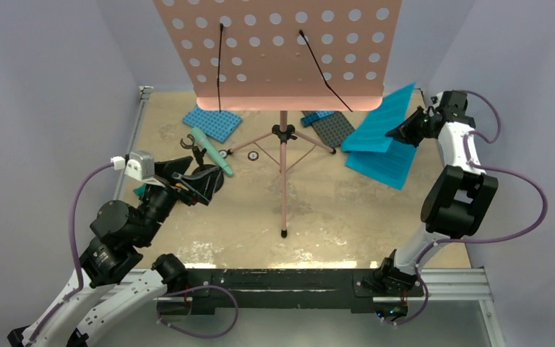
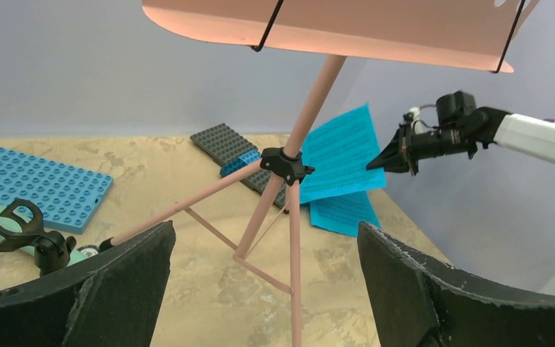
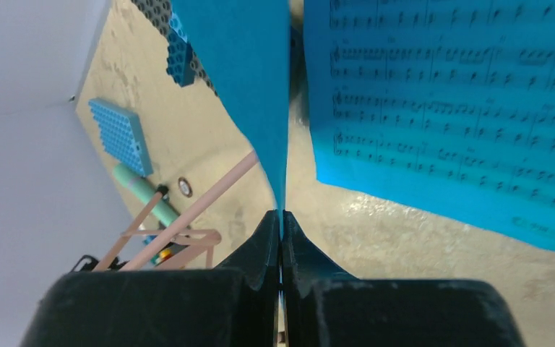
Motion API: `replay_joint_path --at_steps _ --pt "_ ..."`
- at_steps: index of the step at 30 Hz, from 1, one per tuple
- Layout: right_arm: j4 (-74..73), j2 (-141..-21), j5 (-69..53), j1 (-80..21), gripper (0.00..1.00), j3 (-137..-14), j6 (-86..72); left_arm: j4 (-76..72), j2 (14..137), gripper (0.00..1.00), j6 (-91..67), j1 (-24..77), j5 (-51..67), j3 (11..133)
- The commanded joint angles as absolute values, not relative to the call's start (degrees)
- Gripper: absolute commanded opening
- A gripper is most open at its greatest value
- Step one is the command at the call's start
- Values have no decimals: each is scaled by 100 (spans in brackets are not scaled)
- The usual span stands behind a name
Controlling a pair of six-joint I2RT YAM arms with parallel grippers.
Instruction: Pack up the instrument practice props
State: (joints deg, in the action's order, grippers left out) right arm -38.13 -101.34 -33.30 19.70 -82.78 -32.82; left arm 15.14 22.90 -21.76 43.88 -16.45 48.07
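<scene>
The pink music stand [image 1: 283,166] rises from its tripod mid-table, its perforated board [image 1: 282,50] high at the back. My right gripper [image 1: 397,132] is shut on the edge of a cyan sheet-music page [image 3: 253,87], lifted and curling; a second page [image 1: 390,165] lies flat beneath it. The mint-green microphone [image 1: 215,155] lies on the table at the left beside the black mic stand [image 1: 190,144]. My left gripper [image 1: 191,181] hovers just in front of them, open and empty, facing the tripod [image 2: 293,137]. The held page [image 2: 340,155] shows past the tripod.
A blue studded baseplate [image 1: 213,121] lies behind the microphone. A grey baseplate [image 1: 332,129] with a blue brick [image 1: 316,116] on it sits right of the tripod. A small round disc [image 1: 253,155] rests near the tripod's left leg. Walls close in on three sides.
</scene>
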Motion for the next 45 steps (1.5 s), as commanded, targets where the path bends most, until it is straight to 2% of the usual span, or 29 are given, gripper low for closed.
replay_joint_path --at_steps 1,6,14,15,18,20,23,27,31,35,45 --pt "-3964 -9903 -2523 1969 0 -8461 -2492 1420 2335 100 -2350 4395 -1501 4700" --pt "-3988 -10088 -1769 1965 0 -8118 -2053 1683 2192 100 -2307 4395 -1648 4679" --pt "-4139 -10367 -1432 1970 0 -7998 -1944 1787 2126 100 -2405 4395 -1671 4549" --pt "-4133 -10371 -1394 1969 2 -7979 -1943 1799 2141 100 -2410 4399 -1670 4546" --pt "-4156 -10380 -1292 1971 27 -8001 -1958 1831 2138 100 -2409 4395 -1724 4529" --pt "-4193 -10367 -1169 1972 39 -8009 -1969 1838 2130 100 -2400 4395 -1769 4537" --pt "-4236 -10315 -1002 1969 50 -8013 -1984 1854 2127 100 -2403 4395 -1811 4537" --pt "-4473 -10153 -701 1963 57 -8139 -2039 1952 2136 100 -2535 4395 -2012 4560" --pt "-4460 -9616 -660 1958 60 -8240 -2262 1973 2169 100 -2700 4395 -2259 4542" --pt "-4104 -8796 -1173 1810 60 -8051 -2744 1942 2331 100 -3017 4398 -2445 4491" --pt "-770 -5644 -1734 -240 59 -5109 -3064 1299 2657 100 -3253 4395 -1847 4187"
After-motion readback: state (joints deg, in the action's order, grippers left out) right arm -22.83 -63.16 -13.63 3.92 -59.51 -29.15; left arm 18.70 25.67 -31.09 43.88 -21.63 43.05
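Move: The held music sheet is pinched in the right fingers, and the lower sheet, where it is to be laid, spreads about 10 cm below that hand, its middle some 3 cm left and 1 cm back. The grey plate is about 20 cm left and 10 cm ahead, and the stand's near foot 20 cm left, straight abeam. From the empty left hand the lower sheet lies roughly 50 cm right, 23 cm ahead and 32 cm below. The held sheet is lowered onto the lower one as the right hand sinks about 8 cm, drawing right and slightly back, left side rolling down some 20 degrees. The fingers then open a bit over halfway, letting go, and the hand climbs steeply before swinging left, its fingers tipping up. The wide-open left hand sinks, finally easing slightly forward. ##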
